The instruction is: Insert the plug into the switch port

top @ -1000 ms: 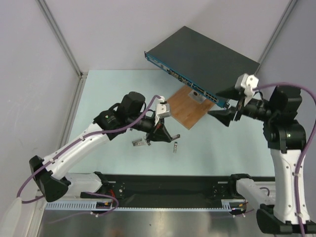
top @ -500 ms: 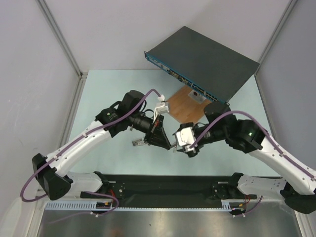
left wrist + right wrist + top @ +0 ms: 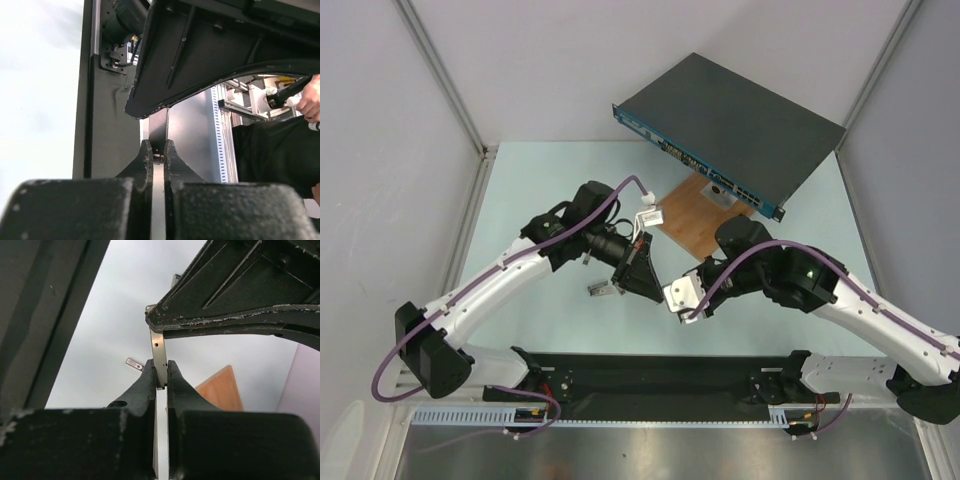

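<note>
The switch (image 3: 740, 120), a flat dark grey box with a blue front strip (image 3: 690, 160), stands at the back right. The plug (image 3: 159, 357) is a thin silver metal piece held in mid-air between both grippers above the table's middle. My left gripper (image 3: 645, 278) is shut on it; in the left wrist view the plug (image 3: 158, 200) shows as a pale strip between the fingers (image 3: 145, 165). My right gripper (image 3: 660, 290) is shut on its other end, its fingertips (image 3: 150, 377) pinching it in the right wrist view. The two grippers nearly touch, well short of the switch.
A brown wooden board (image 3: 695, 220) lies in front of the switch; it also shows in the right wrist view (image 3: 225, 390). A second small metal plug (image 3: 600, 290) lies on the table left of the grippers. A black rail (image 3: 660, 370) runs along the near edge.
My right arm swung from beside the switch down to the table's middle and closed on the plug in my left gripper. The left gripper shifted slightly toward it.
</note>
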Tool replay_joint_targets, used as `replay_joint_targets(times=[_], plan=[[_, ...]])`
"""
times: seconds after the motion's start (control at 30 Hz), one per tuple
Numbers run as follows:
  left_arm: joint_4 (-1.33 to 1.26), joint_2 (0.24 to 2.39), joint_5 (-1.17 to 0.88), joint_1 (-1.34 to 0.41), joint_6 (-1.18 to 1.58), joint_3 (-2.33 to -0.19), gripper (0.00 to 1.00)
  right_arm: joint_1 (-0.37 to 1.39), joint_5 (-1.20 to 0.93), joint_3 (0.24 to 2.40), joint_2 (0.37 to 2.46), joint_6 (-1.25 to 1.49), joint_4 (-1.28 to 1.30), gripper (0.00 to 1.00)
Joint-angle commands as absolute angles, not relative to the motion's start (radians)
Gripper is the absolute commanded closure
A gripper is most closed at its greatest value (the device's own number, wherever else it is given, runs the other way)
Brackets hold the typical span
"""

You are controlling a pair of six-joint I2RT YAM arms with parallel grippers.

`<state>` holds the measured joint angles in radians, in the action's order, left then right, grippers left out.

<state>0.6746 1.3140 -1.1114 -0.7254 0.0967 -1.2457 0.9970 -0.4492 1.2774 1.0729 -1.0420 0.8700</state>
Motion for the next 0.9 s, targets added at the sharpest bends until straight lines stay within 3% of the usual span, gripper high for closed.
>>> replay_joint_targets(times=[0.0, 0.13, 0.23, 0.43, 0.57, 0.67, 0.87], plan=[[0.629, 1.316, -1.123, -0.715, 0.129, -1.290, 0.90, 1.002, -0.394, 1.276, 1.083, -1.013, 0.798, 1.00], [0.589, 1.267, -1.014, -0.666, 0.130, -1.295, 0.55, 0.948, -0.383, 1.272, 1.098, -0.931, 0.781, 1.00], [0.523, 1.215, -0.858, -0.611, 0.117, -1.296, 0.39, 0.802, -0.466, 1.313, 1.147, -0.809, 0.779, 1.00], [0.387, 1.048, -0.599, -0.611, -0.102, -1.267, 0.32, 0.599, -0.822, 1.459, 1.287, -0.450, 0.801, 1.00], [0.423, 0.986, -0.456, -0.694, -0.456, -1.204, 0.33, 0.548, -1.015, 1.456, 1.322, -0.275, 0.773, 1.00], [0.463, 0.937, -0.327, -0.819, -0.651, -1.143, 0.34, 0.535, -1.130, 1.459, 1.362, -0.152, 0.790, 1.00], [0.486, 0.923, -0.232, -0.923, -0.761, -1.100, 0.36, 0.512, -1.219, 1.404, 1.381, -0.012, 0.693, 1.00]])
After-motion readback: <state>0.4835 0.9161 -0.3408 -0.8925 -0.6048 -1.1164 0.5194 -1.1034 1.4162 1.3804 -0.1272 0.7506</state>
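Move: The plug sits clamped between both grippers, its middle about 1 cm left of the right hand point and 1 cm right of the left one. The port end of the switch front lies some 26 cm ahead of the right hand, 16 cm to its right and 7 cm lower. On the table about 26 cm below, a loose plug lies 7 cm ahead and 1 cm right of the right hand. The pile of plugs lies 10 cm ahead of the left hand and 13 cm to its left. The plug stays pinched in the right fingers while the left fingers open wide and come off it. The right hand carries it forward nearly 10 cm, then draws back about 4, rising slightly at the end and rolling it some 65 degrees. The left hand also swings forward, up and left, rolling about 70 degrees the opposite way, then eases back and down with open fingers facing the plug's free end. ##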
